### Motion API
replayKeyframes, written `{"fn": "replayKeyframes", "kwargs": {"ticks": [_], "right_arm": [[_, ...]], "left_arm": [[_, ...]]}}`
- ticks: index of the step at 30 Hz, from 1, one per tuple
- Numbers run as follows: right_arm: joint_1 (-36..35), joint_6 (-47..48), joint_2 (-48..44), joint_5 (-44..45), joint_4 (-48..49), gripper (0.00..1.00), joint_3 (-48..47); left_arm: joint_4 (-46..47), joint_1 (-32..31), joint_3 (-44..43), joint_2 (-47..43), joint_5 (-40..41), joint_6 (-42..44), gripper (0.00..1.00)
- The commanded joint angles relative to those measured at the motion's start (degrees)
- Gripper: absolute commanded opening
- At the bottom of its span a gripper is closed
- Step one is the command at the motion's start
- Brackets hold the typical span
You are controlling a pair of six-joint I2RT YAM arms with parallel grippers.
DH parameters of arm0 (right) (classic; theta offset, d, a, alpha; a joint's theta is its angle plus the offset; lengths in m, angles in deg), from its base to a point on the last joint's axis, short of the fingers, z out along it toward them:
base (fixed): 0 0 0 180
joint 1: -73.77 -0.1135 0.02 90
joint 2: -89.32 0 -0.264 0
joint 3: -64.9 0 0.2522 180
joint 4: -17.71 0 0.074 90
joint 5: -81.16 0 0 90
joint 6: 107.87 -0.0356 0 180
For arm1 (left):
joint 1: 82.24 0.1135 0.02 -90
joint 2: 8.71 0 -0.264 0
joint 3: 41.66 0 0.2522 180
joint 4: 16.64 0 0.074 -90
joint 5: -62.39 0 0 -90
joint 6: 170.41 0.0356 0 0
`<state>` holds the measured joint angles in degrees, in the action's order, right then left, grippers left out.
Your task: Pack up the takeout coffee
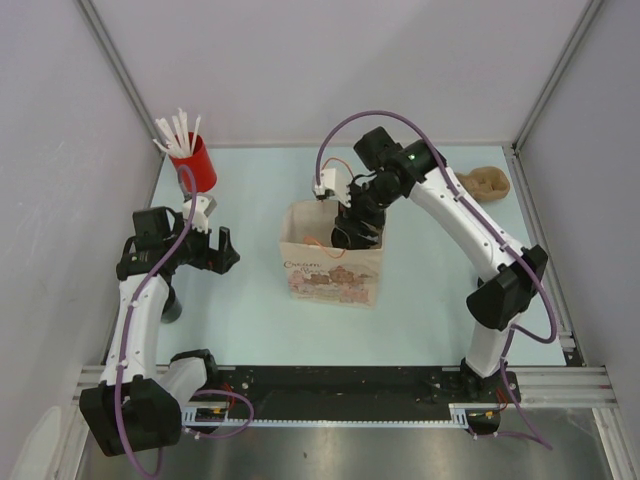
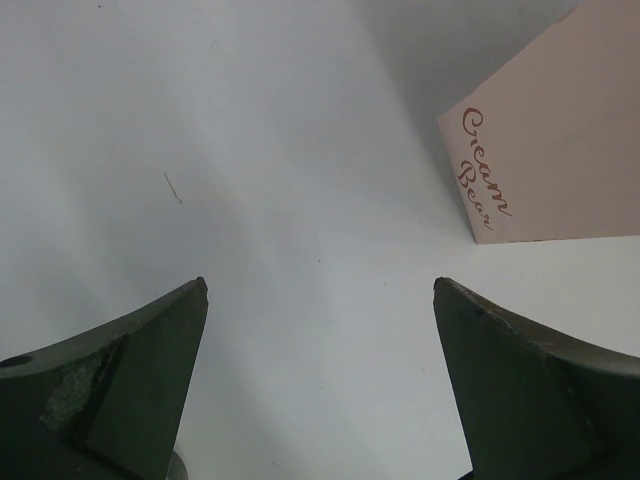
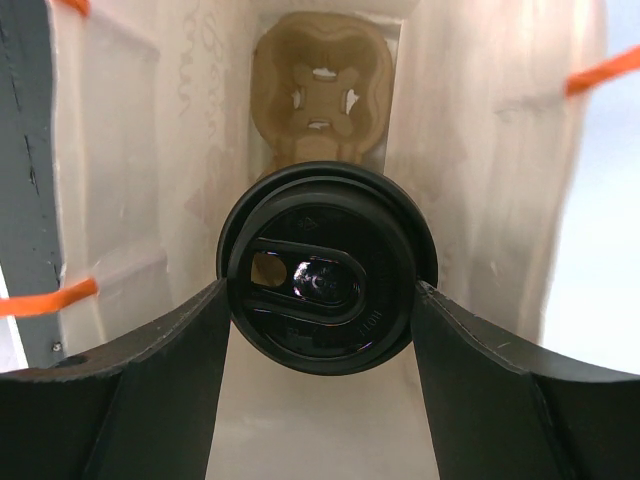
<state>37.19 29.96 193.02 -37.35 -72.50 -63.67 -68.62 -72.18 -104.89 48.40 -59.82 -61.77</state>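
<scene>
A paper bag (image 1: 330,272) printed in red stands open at mid-table. My right gripper (image 1: 352,232) reaches down into it. In the right wrist view the right gripper (image 3: 320,290) is shut on a round black sip lid (image 3: 325,275), both fingertips pressing its sides; what hangs under the lid is hidden. Below it a brown cardboard carrier (image 3: 320,60) lies on the bag's floor. The takeout coffee (image 1: 171,304), with this lid on top, is held by my right gripper inside the bag. My left gripper (image 1: 228,250) (image 2: 320,285) is open and holds nothing, pointing toward the bag (image 2: 560,130).
A red cup of white straws (image 1: 195,160) stands at the back left. A second brown cardboard carrier (image 1: 487,183) lies at the back right corner. The bag's walls (image 3: 480,150) close in tightly on both sides of the right gripper.
</scene>
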Motion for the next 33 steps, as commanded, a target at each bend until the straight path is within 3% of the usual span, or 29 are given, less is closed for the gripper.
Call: {"fn": "replayKeyframes", "kwargs": {"ticks": [1, 16, 33], "right_arm": [[-0.34, 2.0, 2.55, 0.56, -6.52, 0.56, -3.93], [-2.09, 3.49, 3.88, 0.91, -9.95, 0.55, 0.8], [-2.89, 2.35, 3.09, 0.91, -5.47, 0.53, 10.47]], "left_arm": [[1.48, 0.66, 0.25, 0.03, -1.81, 1.32, 0.99], [1.48, 0.57, 0.25, -0.06, -1.81, 1.32, 1.0], [1.21, 0.66, 0.25, -0.15, -1.98, 1.32, 0.99]]}}
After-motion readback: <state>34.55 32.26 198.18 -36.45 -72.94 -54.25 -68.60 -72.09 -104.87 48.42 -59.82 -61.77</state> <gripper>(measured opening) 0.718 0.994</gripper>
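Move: The right hand holds the lidded coffee inside the mouth of the paper bag. The cup carrier on the bag's floor has its middle about 20 cm below that hand, level with it fore and aft, and some 4 cm to its left. The bag's middle is likewise level and 4 cm left, about 11 cm below; its right wall stands 7 cm to the hand's right. From the idle left hand, the carrier lies about 24 cm right and 2 cm ahead, 14 cm lower. Still gripping the coffee, the right hand lowers it about 8 cm towards the carrier, later easing back. ##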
